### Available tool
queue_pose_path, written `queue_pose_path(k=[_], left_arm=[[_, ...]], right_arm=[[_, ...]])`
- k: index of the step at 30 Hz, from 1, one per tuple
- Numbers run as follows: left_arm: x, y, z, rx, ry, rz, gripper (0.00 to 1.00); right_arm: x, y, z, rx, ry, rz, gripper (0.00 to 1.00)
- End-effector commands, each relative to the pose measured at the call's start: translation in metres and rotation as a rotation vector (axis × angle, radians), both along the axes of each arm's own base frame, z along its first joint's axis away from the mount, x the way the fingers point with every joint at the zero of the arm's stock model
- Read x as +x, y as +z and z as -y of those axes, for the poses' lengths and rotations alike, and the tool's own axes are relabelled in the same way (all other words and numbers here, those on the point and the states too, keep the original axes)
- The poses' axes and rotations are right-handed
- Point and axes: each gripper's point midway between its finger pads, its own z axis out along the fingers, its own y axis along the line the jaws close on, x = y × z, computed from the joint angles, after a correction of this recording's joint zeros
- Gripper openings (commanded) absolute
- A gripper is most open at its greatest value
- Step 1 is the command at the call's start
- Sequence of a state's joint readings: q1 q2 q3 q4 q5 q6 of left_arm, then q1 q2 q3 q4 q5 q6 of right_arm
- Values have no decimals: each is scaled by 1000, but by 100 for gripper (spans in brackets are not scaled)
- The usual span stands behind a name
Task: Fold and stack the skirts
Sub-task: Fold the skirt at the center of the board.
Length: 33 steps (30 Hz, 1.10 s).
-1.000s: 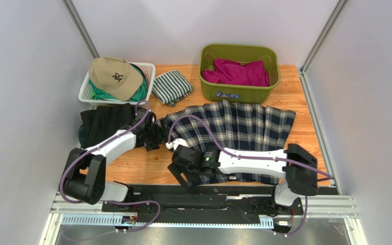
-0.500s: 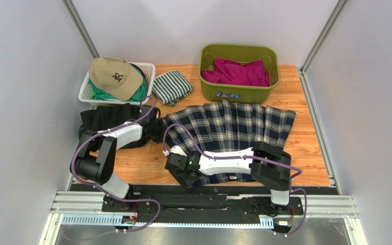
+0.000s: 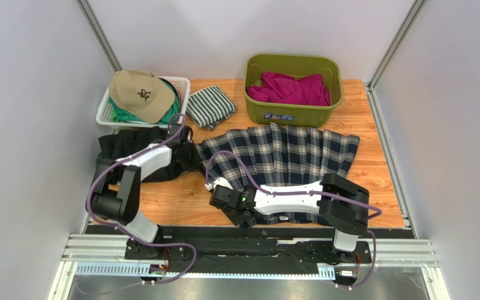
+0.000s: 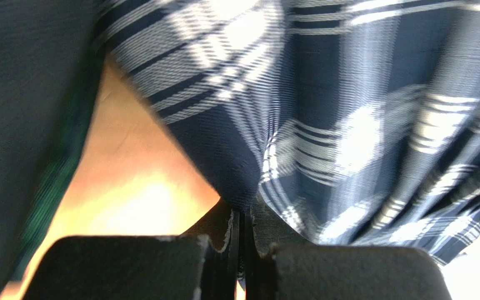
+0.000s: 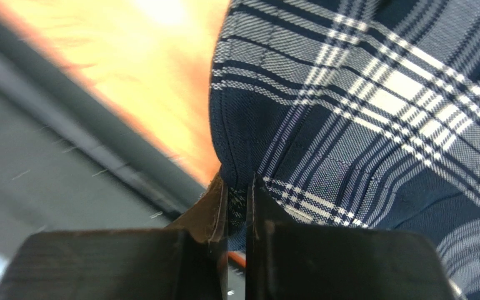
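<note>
The navy-white-grey plaid skirt (image 3: 286, 156) lies spread flat across the middle of the wooden table. My left gripper (image 3: 192, 153) is at its far left corner, and in the left wrist view the gripper (image 4: 244, 209) is shut on a fold of the plaid skirt (image 4: 361, 112). My right gripper (image 3: 236, 214) is at the near left corner. The right wrist view shows that gripper (image 5: 236, 195) shut on the plaid skirt's (image 5: 361, 106) hem. A black skirt (image 3: 127, 145) lies bunched at the left with a dark green edge (image 3: 101, 166) showing beneath it.
A white basket (image 3: 183, 87) holds a tan cap (image 3: 137, 92) at the back left, with a green-and-white striped cloth (image 3: 210, 106) beside it. A green bin (image 3: 292, 112) with magenta cloth (image 3: 289, 89) stands at the back. The table's front rail (image 5: 67, 144) runs just in front of the right gripper.
Both grippers have gone from open to shut on the plaid skirt. The left arm reached further back to the skirt's far left corner; the right arm drew in towards the near left corner.
</note>
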<state>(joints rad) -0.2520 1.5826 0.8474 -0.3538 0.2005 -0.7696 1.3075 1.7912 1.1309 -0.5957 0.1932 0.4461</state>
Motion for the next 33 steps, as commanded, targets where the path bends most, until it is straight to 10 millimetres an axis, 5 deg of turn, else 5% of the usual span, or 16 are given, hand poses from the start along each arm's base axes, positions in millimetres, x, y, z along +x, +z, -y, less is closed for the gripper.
queue_pose_path(k=[1,6,10,14,18,23,33], left_arm=[[27,68,-38,133,90,197,0],[24,114,-65,160,184,308,0],[16,147,-81,202,244,371,0],[19,191,-66,94,213,497,0],[23,222,-21,24,76,586,0],[37,246,42,13,-73,630,0],[40,271,188,-72,-356,690,0]], right_arm=[[-49,41,-39,236,255,-190,0],[-70,101,-74,435,405,-259,0],[-78,135,-83,534,475,-264,0],[-76,149,-74,559,449,-232,0],[-71,157,-46,573,374,-184,0],[-73,142,-2,550,262,-177,0],[-78,138,88,476,11,-181,0]])
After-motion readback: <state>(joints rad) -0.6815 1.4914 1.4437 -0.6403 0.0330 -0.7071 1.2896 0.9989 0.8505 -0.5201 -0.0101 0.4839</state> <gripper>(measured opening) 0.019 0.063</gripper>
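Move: Both hands already pinch the plaid skirt's left side, left hand at its far corner and right hand at its near corner. From the left hand, the far right corner lies about 51 cm right and 9 cm ahead; the folded stack is 18 cm left and 2 cm ahead, the striped cloth 18 cm ahead and 4 cm right, the green basket 22 cm ahead and 31 cm right. From the right hand, the near right corner is some 31 cm right, level with it. Keeping their pinch on the two left corners, both hands lift the skirt's left side, rising about 21 cm on the left and 15 cm on the right while first swinging out to the left, towards the folded stack. Still high, both then turn back and carry it right across the skirt, the left hand by some 20 cm with its fingertips tipping forward and the wrist turning clockwise, the right hand more slowly, 4 cm nearer the base, its fingertips tilted some 35 degrees to the left. ##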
